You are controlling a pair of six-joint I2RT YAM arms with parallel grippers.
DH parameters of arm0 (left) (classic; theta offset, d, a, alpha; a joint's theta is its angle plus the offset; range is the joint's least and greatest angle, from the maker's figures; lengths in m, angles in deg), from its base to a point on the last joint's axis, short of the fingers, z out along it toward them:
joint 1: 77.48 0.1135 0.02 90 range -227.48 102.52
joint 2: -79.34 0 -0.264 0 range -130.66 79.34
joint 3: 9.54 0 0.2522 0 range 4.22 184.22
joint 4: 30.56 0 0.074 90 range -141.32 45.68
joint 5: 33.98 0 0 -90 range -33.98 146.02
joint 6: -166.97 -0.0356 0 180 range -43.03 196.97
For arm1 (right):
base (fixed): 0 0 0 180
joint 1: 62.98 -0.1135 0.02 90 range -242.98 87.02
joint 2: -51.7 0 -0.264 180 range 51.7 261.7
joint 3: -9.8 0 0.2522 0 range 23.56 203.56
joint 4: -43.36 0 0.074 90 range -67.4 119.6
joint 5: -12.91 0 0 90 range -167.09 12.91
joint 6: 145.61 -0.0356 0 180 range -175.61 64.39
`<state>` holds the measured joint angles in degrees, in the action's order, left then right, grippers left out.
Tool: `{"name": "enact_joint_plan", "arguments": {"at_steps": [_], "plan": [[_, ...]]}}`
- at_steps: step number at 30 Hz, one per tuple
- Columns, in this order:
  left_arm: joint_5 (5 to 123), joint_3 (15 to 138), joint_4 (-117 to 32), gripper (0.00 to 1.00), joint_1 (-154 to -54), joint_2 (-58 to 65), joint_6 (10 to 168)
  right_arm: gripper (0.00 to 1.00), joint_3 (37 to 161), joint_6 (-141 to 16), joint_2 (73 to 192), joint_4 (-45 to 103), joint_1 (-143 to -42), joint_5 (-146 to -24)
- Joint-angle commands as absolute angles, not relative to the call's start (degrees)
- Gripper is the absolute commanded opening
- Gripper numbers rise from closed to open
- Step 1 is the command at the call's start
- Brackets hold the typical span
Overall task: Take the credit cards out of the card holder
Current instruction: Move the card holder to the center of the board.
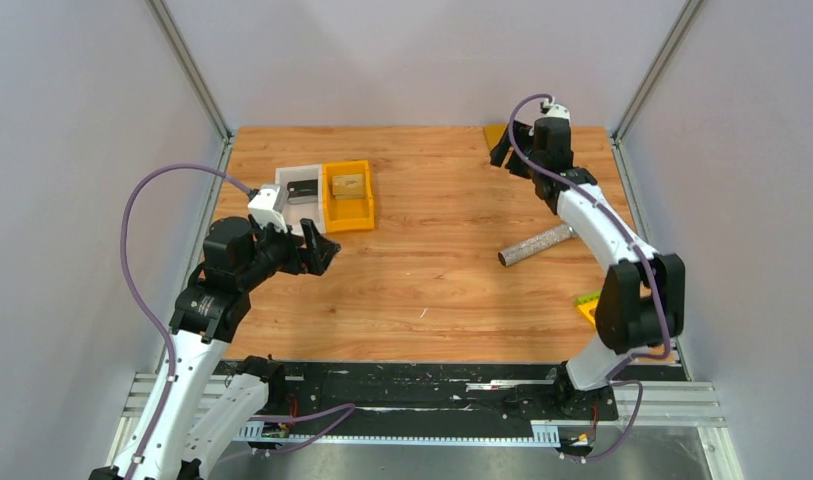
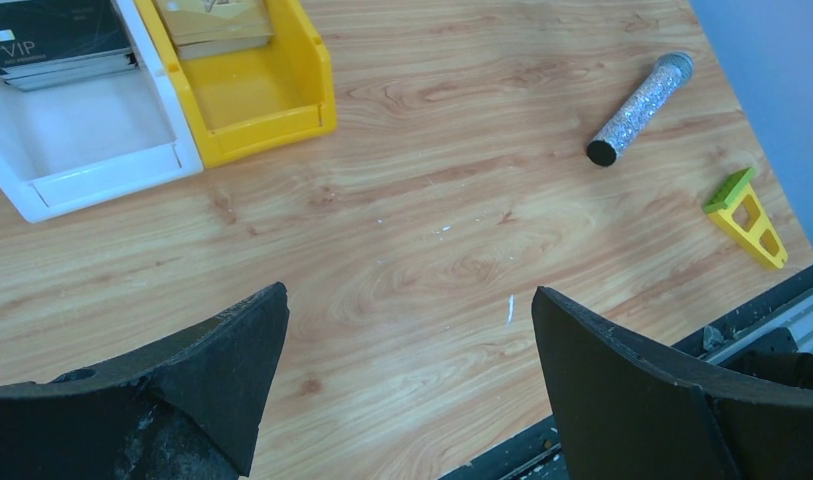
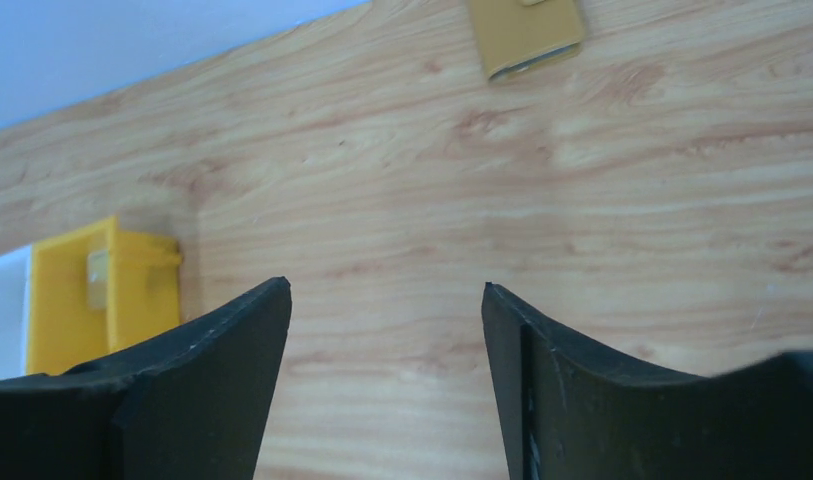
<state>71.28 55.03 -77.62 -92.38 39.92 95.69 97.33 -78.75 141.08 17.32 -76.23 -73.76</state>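
The card holder (image 3: pixel 527 35), a flat mustard-tan wallet, lies folded at the table's far edge (image 1: pixel 495 133). My right gripper (image 1: pixel 512 148) hovers just in front of it. Its jaws (image 3: pixel 387 288) stand apart with only bare wood between them. My left gripper (image 1: pixel 322 250) is open over the table's left side, and nothing sits between its fingers (image 2: pixel 410 300). Black cards marked VIP (image 2: pixel 57 40) lie in a white bin (image 2: pixel 92 165). Gold cards (image 2: pixel 217 20) lie in the yellow bin (image 2: pixel 262 115) beside it.
The white bin (image 1: pixel 300 178) and yellow bin (image 1: pixel 348 212) stand side by side at the back left. A glittery silver tube (image 1: pixel 535 245) lies right of centre. A yellow and green tool (image 1: pixel 588 305) sits near the right arm's base.
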Motion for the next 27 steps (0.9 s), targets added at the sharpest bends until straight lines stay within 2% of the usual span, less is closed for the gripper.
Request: {"name": "enact_joint_plan", "arguments": {"at_steps": [1,9,15,27], "plan": [[70.82,54.32,-77.51,1.0,-92.18,41.29,94.52,0.68,106.34,-83.55,151.77,22.3,-69.21,-82.89],[70.99,54.14,-77.28,1.0,-92.14,41.17,94.23,0.51,121.99,-94.85,171.59,22.54,-59.5,-91.72],[70.03,54.27,-77.47,1.0,-92.16,40.95,93.88,0.5,129.86,-102.12,181.38,27.82,-55.52,-98.63],[69.29,54.28,-77.47,1.0,-92.18,40.82,93.44,0.46,142.19,-109.19,194.1,28.2,-53.32,-101.92]]}}
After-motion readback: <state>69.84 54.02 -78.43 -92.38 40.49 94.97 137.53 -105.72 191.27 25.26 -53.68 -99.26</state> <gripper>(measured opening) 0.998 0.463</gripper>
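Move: The card holder lies flat near the far table edge, about 28 cm ahead of the right hand, some 5 cm to its right and 21 cm below. Nearest to it otherwise is the microphone, about 8 cm back and 11 cm right of the hand; the yellow tray stands 7 cm ahead but 43 cm left, all on the table. From the left hand the card holder is some 52 cm ahead, 49 cm right and 25 cm down. Nothing is touched yet: the right hand heads for the card holder, reaching some 20 cm forward while swinging about 12 cm right and sinking as much, and slows at the near right of the holder. The wrist rolls some 35 degrees, its left side rising, and the fingers narrow from three-quarters open to just under half. ##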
